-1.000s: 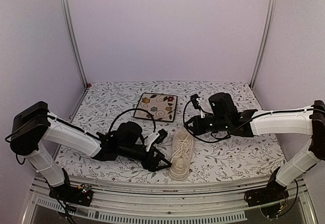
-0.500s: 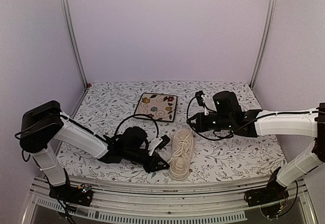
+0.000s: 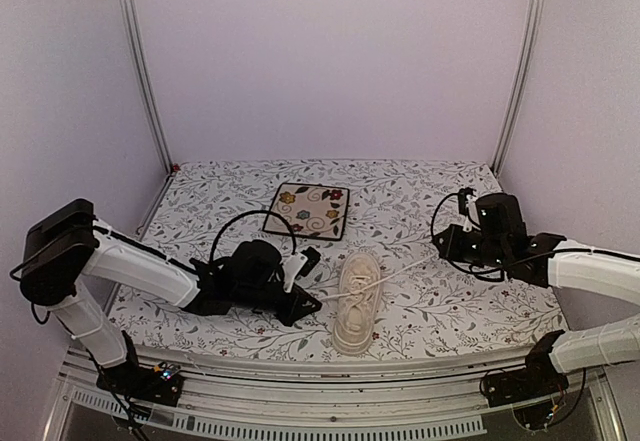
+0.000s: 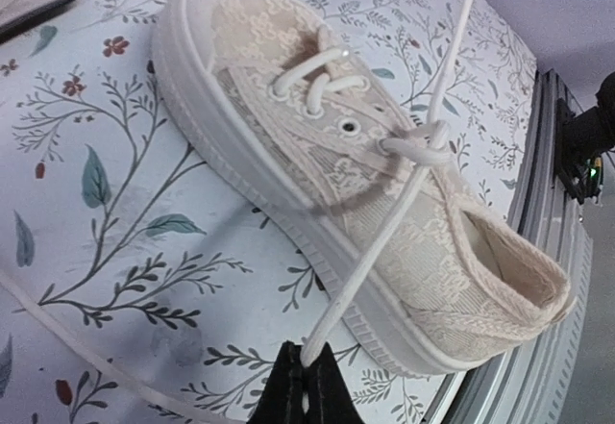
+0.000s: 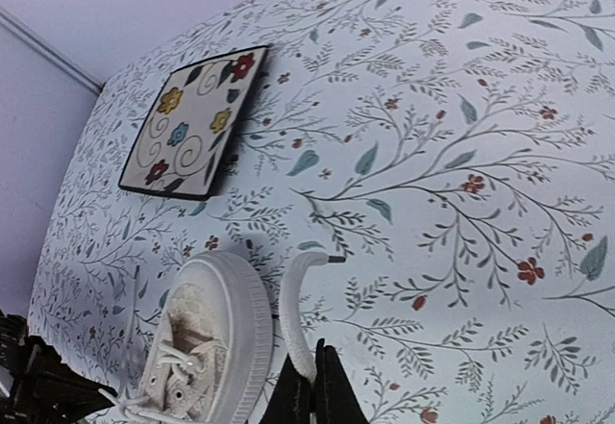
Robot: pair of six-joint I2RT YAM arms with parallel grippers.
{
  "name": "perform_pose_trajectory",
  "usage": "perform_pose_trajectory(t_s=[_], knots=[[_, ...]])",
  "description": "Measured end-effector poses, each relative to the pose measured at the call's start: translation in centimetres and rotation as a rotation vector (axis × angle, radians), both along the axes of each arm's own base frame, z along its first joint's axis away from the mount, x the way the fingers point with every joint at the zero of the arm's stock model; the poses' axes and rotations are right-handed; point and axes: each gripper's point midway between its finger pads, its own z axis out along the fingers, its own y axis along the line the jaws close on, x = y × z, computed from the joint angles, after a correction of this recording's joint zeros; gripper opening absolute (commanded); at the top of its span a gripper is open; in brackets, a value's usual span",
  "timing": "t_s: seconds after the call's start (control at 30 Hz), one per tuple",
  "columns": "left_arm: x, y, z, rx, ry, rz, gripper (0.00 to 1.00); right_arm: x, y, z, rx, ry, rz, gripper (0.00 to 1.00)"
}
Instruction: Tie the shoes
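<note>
The cream low-top shoe (image 3: pixel 356 302) lies near the table's front edge, toe pointing away. My left gripper (image 3: pixel 314 301) sits just left of it, shut on a lace (image 4: pixel 384 232) that runs tight from the crossed laces down to my fingertips (image 4: pixel 306 371). The shoe (image 4: pixel 365 155) fills the left wrist view. My right gripper (image 3: pixel 442 251) is out to the shoe's right, shut on the other lace (image 3: pixel 408 270), which stretches straight from the shoe. In the right wrist view that lace's end (image 5: pixel 296 309) curls up from my gripper (image 5: pixel 314 376), beside the shoe's toe (image 5: pixel 221 337).
A square floral plate (image 3: pixel 310 209) with a dark rim lies behind the shoe, also at the upper left of the right wrist view (image 5: pixel 192 121). A loose lace strand (image 4: pixel 77 347) trails over the floral tablecloth. The table's front metal rail (image 3: pixel 330 381) runs just beyond the heel.
My left gripper has shut on a lace beside the shoe and drawn back left. My right arm has swung well to the right, pulling its lace straight and tight.
</note>
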Motion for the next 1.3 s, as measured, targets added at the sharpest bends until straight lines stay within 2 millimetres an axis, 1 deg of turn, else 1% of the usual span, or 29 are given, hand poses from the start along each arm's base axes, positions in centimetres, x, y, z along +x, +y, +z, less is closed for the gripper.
perform_pose_trajectory(t_s=[0.1, 0.17, 0.27, 0.4, 0.47, 0.53, 0.63, 0.7, 0.8, 0.83, 0.87, 0.9, 0.93, 0.97, 1.03, 1.07, 1.13, 1.23, 1.3], knots=[[1.2, 1.2, 0.1, 0.003, -0.003, 0.055, 0.0, -0.7, -3.2, -2.0, -0.008, 0.043, -0.092, 0.02], [1.9, 2.4, -0.3, 0.016, 0.008, 0.09, 0.0, -1.2, -4.8, -3.3, -0.014, 0.076, -0.141, 0.02], [2.4, 3.7, -0.9, 0.034, 0.019, 0.125, 0.0, -1.8, -7.2, -5.0, -0.015, 0.123, -0.217, 0.02], [2.9, 4.6, -1.0, 0.036, 0.03, 0.149, 0.0, -2.6, -10.3, -7.5, -0.008, 0.191, -0.316, 0.02], [3.3, 4.8, -0.9, 0.03, 0.031, 0.157, 0.0, -3.1, -11.2, -8.7, -0.001, 0.226, -0.345, 0.02], [3.4, 5.0, -0.9, 0.026, 0.035, 0.16, 0.0, -3.6, -11.6, -9.6, 0.009, 0.256, -0.356, 0.02], [3.2, 5.2, -1.1, 0.024, 0.044, 0.155, 0.0, -4.3, -11.7, -10.9, 0.03, 0.295, -0.359, 0.02], [3.1, 5.3, -1.3, 0.025, 0.05, 0.15, 0.0, -4.6, -11.6, -11.3, 0.04, 0.311, -0.358, 0.02], [2.9, 5.2, -1.3, 0.021, 0.057, 0.144, 0.0, -4.6, -11.6, -11.3, 0.058, 0.314, -0.362, 0.03], [2.9, 5.1, -1.2, 0.016, 0.06, 0.14, 0.0, -4.6, -11.5, -11.1, 0.066, 0.309, -0.363, 0.08], [2.8, 5.1, -1.2, 0.011, 0.063, 0.135, 0.0, -4.5, -11.5, -10.9, 0.075, 0.303, -0.363, 0.19], [2.8, 5.0, -1.1, 0.006, 0.065, 0.131, 0.0, -4.5, -11.4, -10.6, 0.085, 0.292, -0.361, 0.34], [2.7, 4.8, -0.9, -0.001, 0.068, 0.123, 0.0, -4.3, -11.4, -10.1, 0.099, 0.278, -0.363, 0.46], [2.7, 4.6, -0.7, -0.009, 0.068, 0.117, 0.0, -4.2, -11.4, -9.7, 0.111, 0.266, -0.37, 0.57], [2.8, 4.1, -0.1, -0.028, 0.065, 0.105, 0.0, -4.0, -11.6, -8.7, 0.128, 0.228, -0.376, 0.68], [3.0, 3.7, 0.5, -0.041, 0.059, 0.101, 0.0, -4.0, -11.7, -8.1, 0.136, 0.208, -0.381, 0.72], [3.6, 2.8, 1.8, -0.076, 0.04, 0.091, 0.0, -4.0, -12.0, -7.2, 0.149, 0.176, -0.394, 0.75], [4.5, 1.3, 4.3, -0.14, -0.001, 0.078, 0.0, -4.2, -12.3, -5.8, 0.167, 0.131, -0.401, 0.74], [5.0, 0.4, 5.7, -0.177, -0.023, 0.068, 0.0, -4.2, -11.9, -4.8, 0.181, 0.093, -0.372, 0.72]])
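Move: The left hand, already pinching one lace end, has the shoe's middle about 9 cm to its right, 2 cm ahead and slightly below; the patterned board is some 32 cm ahead and 3 cm left. The right hand holds the other end: bare table for it lies about 12 cm right, 5 cm back and 14 cm down, the shoe some 19 cm left, 9 cm back and 11 cm below. Right hand carries its lace end 12 cm right and down, lets go rising; left pulls forward-left, then lifts. ##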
